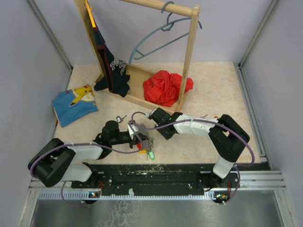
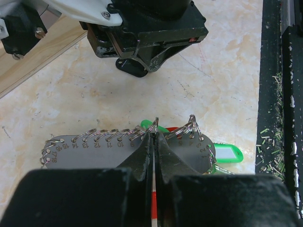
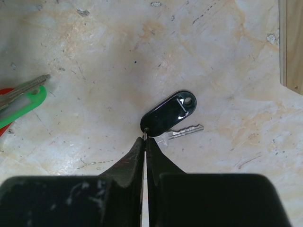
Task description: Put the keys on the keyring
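Observation:
My left gripper (image 2: pixel 155 135) is shut on the keyring (image 2: pixel 94 152), a grey numbered plate with small wire rings along its edge, low over the table. A green tag (image 2: pixel 227 153) and a bit of red hang at its right end. My right gripper (image 3: pixel 145 138) is shut on the small ring of a key with a black oval tag (image 3: pixel 168 115); its silver blade (image 3: pixel 184 132) lies on the table. In the top view the left gripper (image 1: pixel 143 140) and right gripper (image 1: pixel 154 115) meet mid-table, with the green tag (image 1: pixel 151 155) just in front of them.
A wooden clothes rack (image 1: pixel 189 56) with a hanger (image 1: pixel 156 38) and a dark shirt (image 1: pixel 112 71) stands at the back, a red cloth (image 1: pixel 165 87) on its base. A blue shirt (image 1: pixel 75 103) lies left. A small loose key (image 1: pixel 122 118) lies near the left arm.

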Tool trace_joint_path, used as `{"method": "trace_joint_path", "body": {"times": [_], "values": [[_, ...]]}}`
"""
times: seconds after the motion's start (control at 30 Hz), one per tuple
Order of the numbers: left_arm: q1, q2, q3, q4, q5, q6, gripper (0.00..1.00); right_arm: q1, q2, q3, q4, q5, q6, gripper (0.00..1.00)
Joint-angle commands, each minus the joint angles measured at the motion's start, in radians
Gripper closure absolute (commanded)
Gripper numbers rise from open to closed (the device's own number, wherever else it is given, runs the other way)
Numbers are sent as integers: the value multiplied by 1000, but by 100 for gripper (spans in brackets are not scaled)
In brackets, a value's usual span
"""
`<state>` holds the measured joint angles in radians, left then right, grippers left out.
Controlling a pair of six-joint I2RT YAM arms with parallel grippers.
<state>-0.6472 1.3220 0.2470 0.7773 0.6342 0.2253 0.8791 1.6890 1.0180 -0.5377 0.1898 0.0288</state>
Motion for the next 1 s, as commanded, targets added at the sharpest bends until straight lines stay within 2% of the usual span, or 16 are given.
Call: {"method": "trace_joint_path", "body": {"times": [0.0,0.27,0.47,0.6,0.73,0.87,0.97], "values": [[3,-15,9,25,10,9,100,3,-27,45,26,13,5,100],[3,-23,6,28,7,8,100,2,-146,-8,93,27,-31,100],[3,-49,-13,51,-9,9,100,0,-263,-87,228,15,-78,100],[3,-54,-24,74,-16,13,100,0,-342,-173,391,-12,-110,100],[3,-53,-36,97,-19,21,100,-1,-444,-317,621,-95,-169,100],[3,-58,-54,140,-18,36,100,-14,-527,-464,836,-243,-239,100],[3,-63,-73,175,-10,64,100,-24,-564,-494,851,-331,-252,100]]}}
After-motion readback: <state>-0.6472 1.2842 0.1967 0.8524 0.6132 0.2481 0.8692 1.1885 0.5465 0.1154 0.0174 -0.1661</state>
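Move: The black key tag, with its key beside it, lies flat on the table just under the right fingertips, its ring end between them, its middle about 3 cm ahead and 1 cm below. From that hand the grey comb-like keyring is some 13 cm left, level fore and aft and about 2 cm higher; the green tag is about 12 cm back and 10 cm left; the wooden box's near corner is 10 cm ahead, 6 cm right. From the left hand the black tag lies roughly 14 cm right, 3 cm ahead, 6 cm below. The black tag's small ring is nipped tight by the right fingertips, already almost shut on it, then carried about 7 cm up and 3 cm left towards the keyring, drifting forward and back again. On the way the wrist tilts some 40 degrees, swinging the fingers from straight down to forward and left. The left hand keeps its grip on the keyring and lifts it barely 1 cm. ##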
